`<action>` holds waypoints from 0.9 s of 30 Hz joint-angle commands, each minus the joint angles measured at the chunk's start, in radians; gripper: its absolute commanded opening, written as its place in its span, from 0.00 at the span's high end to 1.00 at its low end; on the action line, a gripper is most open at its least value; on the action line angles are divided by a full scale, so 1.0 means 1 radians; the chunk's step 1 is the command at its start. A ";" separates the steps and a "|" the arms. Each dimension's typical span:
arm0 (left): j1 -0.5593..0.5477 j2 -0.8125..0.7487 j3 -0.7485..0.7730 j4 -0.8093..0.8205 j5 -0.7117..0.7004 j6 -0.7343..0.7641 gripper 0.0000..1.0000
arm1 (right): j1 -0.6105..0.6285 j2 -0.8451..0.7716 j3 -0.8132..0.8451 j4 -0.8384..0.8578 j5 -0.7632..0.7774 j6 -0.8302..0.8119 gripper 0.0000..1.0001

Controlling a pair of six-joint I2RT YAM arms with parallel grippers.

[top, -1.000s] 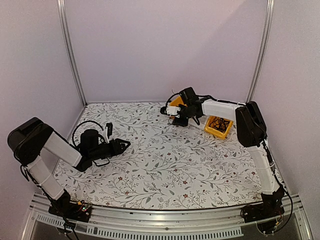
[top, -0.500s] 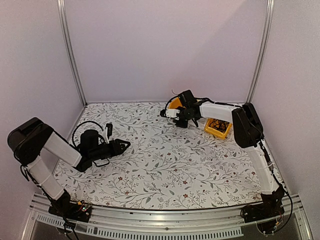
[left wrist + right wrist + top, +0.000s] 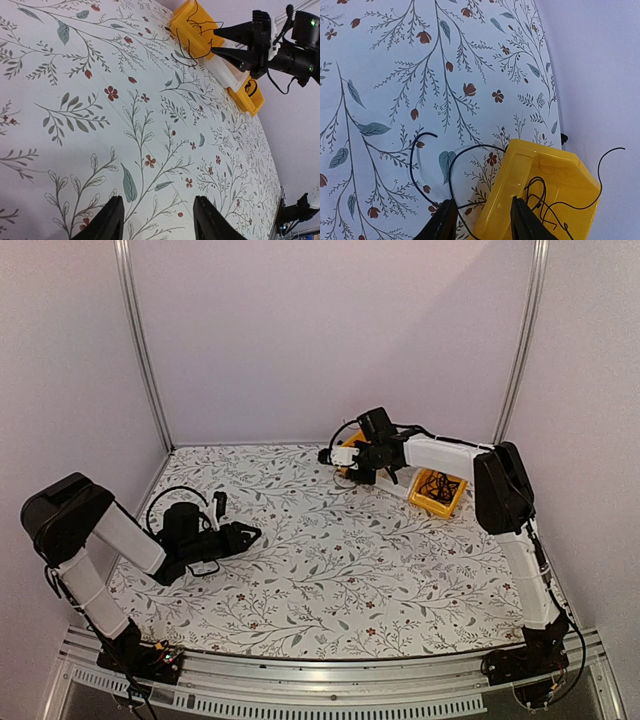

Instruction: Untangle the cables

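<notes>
Thin black cables (image 3: 547,197) lie tangled in a yellow bin (image 3: 545,175) at the table's far edge. One wire (image 3: 420,167) loops out of it onto the floral cloth. My right gripper (image 3: 480,222) hovers open over the bin's near wall, and that wire passes by its left finger (image 3: 442,220). From above, the right gripper (image 3: 340,465) sits at the far bin (image 3: 351,444). A second yellow bin (image 3: 437,490) holds another clump of cables (image 3: 436,486). My left gripper (image 3: 159,220) is open and empty low over the cloth, at the table's left (image 3: 245,535).
The back wall stands right behind the far bin. Frame posts (image 3: 140,350) rise at both rear corners. In the left wrist view, the right gripper (image 3: 225,44) and both bins (image 3: 192,22) show far off across the floral cloth (image 3: 100,115).
The right gripper has shifted slightly back and left over the far bin. The left arm has hardly moved.
</notes>
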 commanded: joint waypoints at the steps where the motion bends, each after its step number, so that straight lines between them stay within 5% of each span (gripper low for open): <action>1: -0.003 0.006 0.002 0.033 0.000 -0.004 0.53 | 0.012 -0.019 -0.033 -0.037 0.046 -0.087 0.59; 21: -0.004 0.004 -0.006 0.029 -0.002 -0.004 0.53 | 0.018 0.108 0.000 0.005 0.087 -0.134 0.62; 25: -0.003 0.013 -0.003 0.030 -0.002 -0.005 0.53 | 0.019 0.113 0.009 0.039 0.069 -0.115 0.79; 27: -0.005 0.018 0.000 0.032 -0.001 -0.008 0.53 | 0.024 0.109 0.029 0.033 0.054 -0.103 0.97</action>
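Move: The loose black cable outside the left yellow bin lies almost straight under my right hand, about 7 cm down and 1 cm to its right. From that hand, the left yellow bin's middle is roughly 12 cm ahead and 4 cm right; the white bin is some 7 cm ahead and 10 cm right, both about 5 cm lower. From my left hand, the cable lies about 19 cm ahead, 19 cm right and 4 cm below. With its fingers part open, I lower my right hand about 6 cm, down beside the left yellow bin's near side onto the cable on the table, tilting some 10 degrees so the fingers point more steeply down. Near the bottom I bring the fingers most of the way together, pinching the cable between the tips close to where its strands cross. ##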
